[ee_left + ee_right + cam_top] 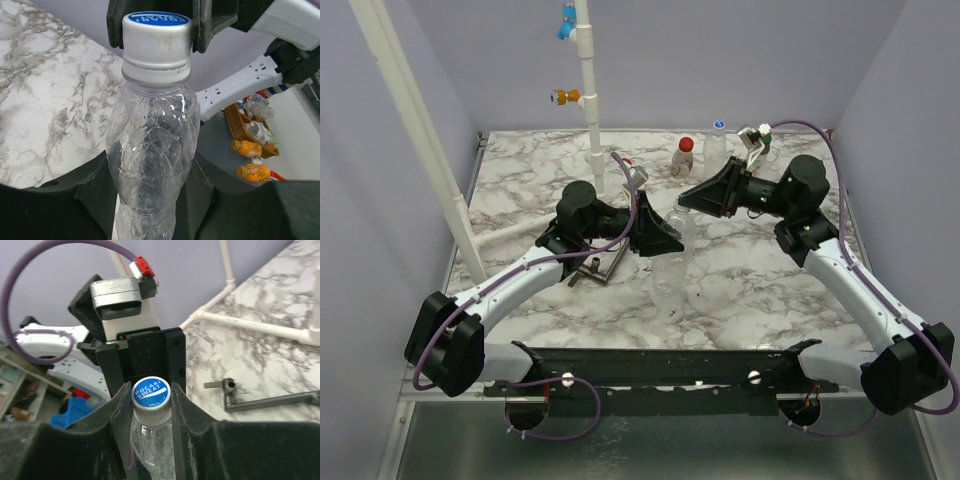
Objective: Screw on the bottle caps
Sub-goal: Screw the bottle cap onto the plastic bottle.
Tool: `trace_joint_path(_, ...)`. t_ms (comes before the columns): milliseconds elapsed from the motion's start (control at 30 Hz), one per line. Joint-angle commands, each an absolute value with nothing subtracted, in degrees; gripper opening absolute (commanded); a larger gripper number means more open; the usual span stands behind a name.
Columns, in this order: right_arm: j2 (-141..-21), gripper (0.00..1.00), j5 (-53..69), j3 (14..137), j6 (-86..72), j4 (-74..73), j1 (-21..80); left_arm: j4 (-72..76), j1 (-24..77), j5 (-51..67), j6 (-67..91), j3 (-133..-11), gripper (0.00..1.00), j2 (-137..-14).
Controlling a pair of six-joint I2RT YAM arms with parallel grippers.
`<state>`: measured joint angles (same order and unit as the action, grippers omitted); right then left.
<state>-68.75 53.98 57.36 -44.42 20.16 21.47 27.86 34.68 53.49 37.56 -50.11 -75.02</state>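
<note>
A clear plastic bottle (pixel 670 270) hangs tilted above the table's middle, and my left gripper (pixel 658 238) is shut on its body. In the left wrist view the bottle (pixel 150 150) fills the gap between my two black fingers (pixel 95 192). A white-and-blue cap (pixel 156 45) sits on its neck. My right gripper (pixel 151 402) is shut on that cap (pixel 151 391), one finger pressing each side. From above, the right gripper (pixel 688 202) meets the bottle's top and hides the cap.
A bottle with a red cap and reddish label (pixel 682 157) and another capped bottle (pixel 717 140) stand at the back. The white pipe (pixel 590 100) carries orange (pixel 565 97) and blue (pixel 566 25) fittings. A metal tool (pixel 592 270) lies under the left arm.
</note>
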Motion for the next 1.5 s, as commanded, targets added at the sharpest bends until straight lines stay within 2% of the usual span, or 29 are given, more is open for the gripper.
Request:
trace_joint_path(0,-65.8,0.00,44.5,62.1,-34.3,1.4,23.8,14.3,33.8,42.2,30.2,-53.3,0.00,-75.6)
trace_joint_path(300,-67.3,0.00,22.9,68.3,-33.4,-15.8,28.9,4.8,36.7,14.0,22.1,-57.7,0.00,-73.4)
trace_joint_path(600,-72.9,0.00,4.6,74.9,-38.2,-26.7,32.6,3.7,46.1,-11.7,15.9,-64.2,0.00,-77.1)
trace_joint_path(800,-76.5,0.00,-7.7,80.3,-40.3,-33.9,35.4,3.7,49.5,-21.4,15.3,-67.9,0.00,-80.8)
trace_joint_path(1000,-76.4,0.02,-9.1,80.1,-40.8,-32.4,36.1,2.6,50.2,-19.9,14.1,-68.6,0.00,-82.3)
trace_joint_path(1033,-75.8,0.09,-9.5,80.1,-39.8,-31.9,36.1,2.1,50.1,-19.1,13.8,-68.4,0.00,-82.2)
trace_joint_path(1200,-73.7,0.72,-4.5,81.4,-34.8,-29.8,33.3,-2.2,48.4,-10.9,12.5,-66.7,0.00,-80.7)
trace_joint_path(1233,-73.2,0.79,-1.3,81.5,-33.7,-29.2,31.2,-2.5,47.7,-8.5,12.6,-66.2,0.00,-80.3)
trace_joint_path(1333,-71.3,0.90,11.6,79.8,-31.7,-25.1,25.6,-3.2,45.8,-1.6,12.7,-64.8,0.00,-79.2)
trace_joint_path(1467,-69.3,0.92,26.3,76.5,-28.7,-18.4,20.7,-2.2,41.0,16.2,15.0,-62.3,0.00,-76.8)
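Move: The left hand keeps hold of the plastic bottle, which leans away from the base; its cap sits about 9 cm above this hand, 5 cm ahead and 1 cm to its right. The right fingers already pinch that cap, right at their hand point. From the right hand, the red-capped bottle stands some 29 cm ahead, 4 cm right and 20 cm lower, and the clear bottle about 27 cm ahead, 13 cm right and 17 cm lower. Both hands carry the bottle forward together, the left about 11 cm and the right about 9, sinking 4 to 5 cm, while the left wrist turns the bottle counter-clockwise and the right wrist, pinching the cap, turns clockwise, each some 45 degrees, with both hands' fingers tipping downward. The right fingers then open wide, let go of the cap and draw off about 5 cm to the right and a little up, while the left hand keeps its grip on the bottle. ##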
